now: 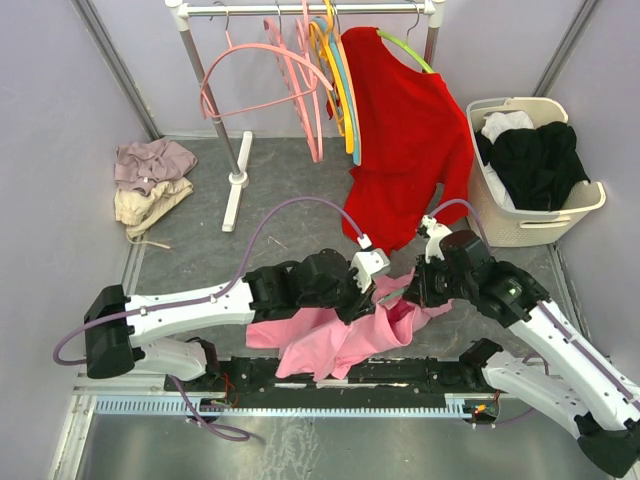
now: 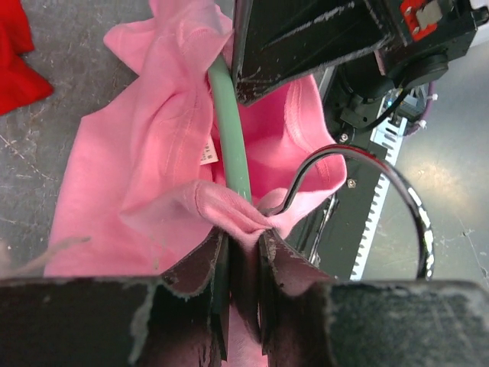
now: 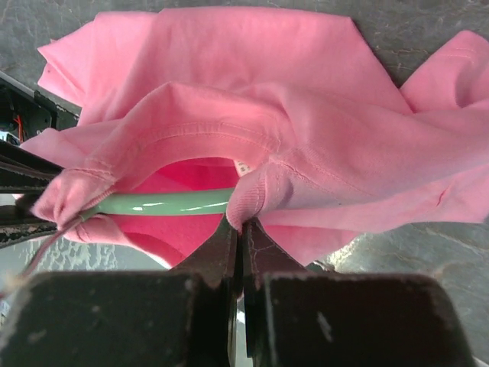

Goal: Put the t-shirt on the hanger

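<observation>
The pink t-shirt [image 1: 325, 345] lies bunched on the table between my two arms. Its collar is lifted and both grippers grip it. My left gripper [image 2: 244, 237] is shut on a fold of the collar, right where the pale green hanger [image 2: 233, 145] runs into the cloth; the hanger's metal hook [image 2: 401, 191] curves out to the right. My right gripper [image 3: 242, 225] is shut on the collar rib of the t-shirt [image 3: 306, 115], and the hanger arm [image 3: 168, 202] shows inside the neck opening. From above, the left gripper [image 1: 383, 292] and right gripper [image 1: 415, 290] sit close together.
A clothes rack [image 1: 238, 150] at the back carries pink hangers [image 1: 295, 80] and a red shirt [image 1: 410, 150] on a lime hanger. A beige basket [image 1: 520, 225] of dark and white clothes stands at the right. A pile of pale garments [image 1: 150, 180] lies at the left.
</observation>
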Robot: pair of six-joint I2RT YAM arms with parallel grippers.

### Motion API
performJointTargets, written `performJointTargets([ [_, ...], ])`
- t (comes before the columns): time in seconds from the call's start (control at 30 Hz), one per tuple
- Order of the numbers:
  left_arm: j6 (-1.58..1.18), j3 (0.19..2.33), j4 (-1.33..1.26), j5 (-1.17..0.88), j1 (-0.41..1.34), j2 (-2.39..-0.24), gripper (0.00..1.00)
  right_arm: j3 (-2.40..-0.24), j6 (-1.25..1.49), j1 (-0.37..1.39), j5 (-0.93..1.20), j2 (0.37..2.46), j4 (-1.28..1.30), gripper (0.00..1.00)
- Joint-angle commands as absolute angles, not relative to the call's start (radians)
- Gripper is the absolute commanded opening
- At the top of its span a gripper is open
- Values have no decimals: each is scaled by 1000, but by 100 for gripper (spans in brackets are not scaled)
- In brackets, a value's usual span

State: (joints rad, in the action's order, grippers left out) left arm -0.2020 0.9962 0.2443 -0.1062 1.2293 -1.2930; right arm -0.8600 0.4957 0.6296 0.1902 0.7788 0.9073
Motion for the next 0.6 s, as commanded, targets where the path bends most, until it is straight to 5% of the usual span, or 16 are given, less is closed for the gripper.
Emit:
performJointTargets([
  [0.0,-257,984,-56,-132,1228,-1275,3,-833,549,648,238,772,667,4],
  [0.2,-269,960,-140,-111,1215,-1305,3,-843,535,661,238,784,663,11],
  [0.43,-301,942,-184,-109,1188,-1313,3,-814,499,664,175,700,644,44],
  [0.57,-319,936,-185,-106,1175,-1315,3,-794,484,665,158,673,630,47],
])
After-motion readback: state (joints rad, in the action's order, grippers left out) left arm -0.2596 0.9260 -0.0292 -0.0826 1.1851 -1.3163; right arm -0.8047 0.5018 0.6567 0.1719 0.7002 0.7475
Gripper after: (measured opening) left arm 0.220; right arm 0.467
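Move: Both hands are on the job, about 10 cm apart. From the left hand, which grips bunched t-shirt at the green hanger's neck, the hanger's bare stretch is centred about 5 cm right, level fore and aft. Its hook sticks out about 4 cm back, and the shirt body hangs about 6 cm back, 5 cm left and 10 cm below. From the right hand, pinching the neckline edge, the bare stretch is about 5 cm left, level fore and aft. Forward and to the right, about 4 cm in all and rising slightly at the end, the left hand carries the gripped shirt and hanger towards the right hand, rolling some 10 degrees. The right hand eases left and forward, then lifts about 2 cm while its shut fingers open to nearly half, letting go of the neckline edge. ##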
